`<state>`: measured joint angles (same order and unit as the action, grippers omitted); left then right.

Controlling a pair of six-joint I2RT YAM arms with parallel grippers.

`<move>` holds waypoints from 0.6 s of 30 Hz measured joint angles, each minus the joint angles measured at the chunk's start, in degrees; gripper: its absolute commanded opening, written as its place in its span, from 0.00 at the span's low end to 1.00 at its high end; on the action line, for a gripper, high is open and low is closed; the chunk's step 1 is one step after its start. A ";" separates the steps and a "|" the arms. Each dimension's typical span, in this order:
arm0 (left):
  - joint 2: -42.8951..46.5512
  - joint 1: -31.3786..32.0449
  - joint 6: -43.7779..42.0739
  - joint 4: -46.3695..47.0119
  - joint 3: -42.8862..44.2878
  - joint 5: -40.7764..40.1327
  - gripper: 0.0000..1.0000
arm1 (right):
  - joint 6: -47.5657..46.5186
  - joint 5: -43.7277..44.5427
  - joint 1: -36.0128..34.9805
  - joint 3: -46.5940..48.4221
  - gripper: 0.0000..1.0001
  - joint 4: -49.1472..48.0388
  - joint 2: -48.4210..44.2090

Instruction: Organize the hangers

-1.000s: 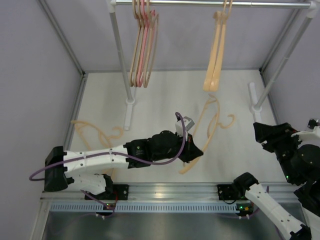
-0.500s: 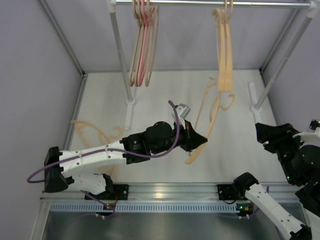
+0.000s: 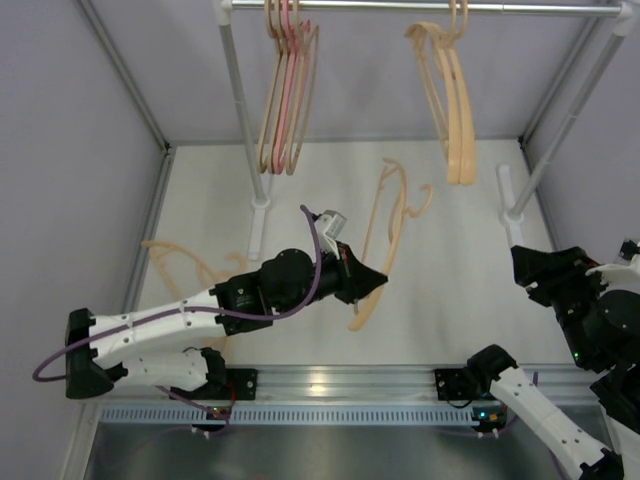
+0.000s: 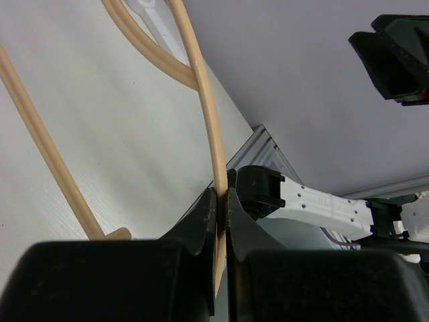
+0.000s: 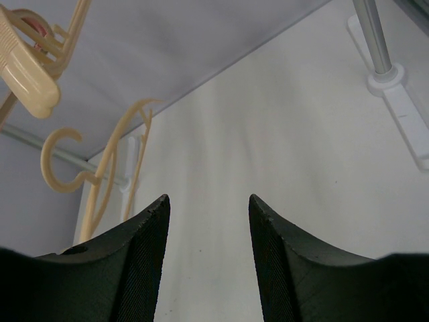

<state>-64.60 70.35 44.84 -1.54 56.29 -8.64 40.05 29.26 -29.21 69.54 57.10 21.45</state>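
My left gripper (image 3: 376, 283) (image 4: 220, 196) is shut on the lower bar of a thin beige hanger (image 3: 386, 222) (image 4: 208, 114), which rises tilted above the table with its hook up. That held hanger (image 5: 110, 176) also shows in the right wrist view. On the rail, a group of beige hangers with one pink hanger (image 3: 286, 90) hangs at the left. Peach hangers (image 3: 452, 95) (image 5: 27, 75) hang at the right, tilted to one side. More beige hangers (image 3: 185, 262) lie on the table at the left. My right gripper (image 3: 520, 265) (image 5: 208, 198) stands open and empty at the right edge.
The metal rail (image 3: 400, 7) runs across the top on two poles, the left pole (image 3: 243, 110) with its foot (image 3: 258, 225) and the right pole (image 3: 565, 120) with its foot (image 5: 397, 94). Walls close the left, back and right sides.
My left arm has carried the held hanger leftward and a little away from the front edge. The peach hangers on the rail have swung to the right. The right arm has stayed put.
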 measured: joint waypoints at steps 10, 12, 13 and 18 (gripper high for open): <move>5.84 -0.15 0.83 1.77 -0.83 -5.68 0.00 | 0.00 0.00 0.00 0.00 0.49 0.00 0.00; 4.31 -0.15 0.13 2.16 0.66 -6.78 0.00 | 0.00 0.00 0.00 0.00 0.49 0.00 0.02; 2.78 -0.15 -0.50 2.36 2.21 -7.54 0.00 | 0.00 0.00 0.00 0.00 0.49 0.00 0.04; -4.68 -0.20 -4.46 5.01 10.99 -10.08 0.00 | -0.04 -0.04 0.00 0.02 0.49 0.02 0.39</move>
<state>-69.28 70.15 40.38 3.46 67.29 -18.72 40.01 29.21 -29.21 69.56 57.12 21.85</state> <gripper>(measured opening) 0.048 0.489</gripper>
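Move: Ahead and well above the left hand, which already holds a beige hanger with its fingers nearly shut, is the rail where the other beige hangers hook on: roughly 42 cm forward, 14 cm right and 33 cm up. Those beige hangers hang just below that spot; the pink and brown group hangs level with them, some 18 cm to the left hand's left. From the idle right hand the spot is about 41 cm ahead, 11 cm left and 27 cm up. Lifting the held hanger by about 8 cm, the left hand rises while veering some 3 cm left, then curves back to the right and forward, ending about 4 cm farther out and nearer the rail. The wrist tips the fingers upward and turns counter-clockwise by roughly 10 degrees; the fingers keep their pinch on the hanger's bar. ##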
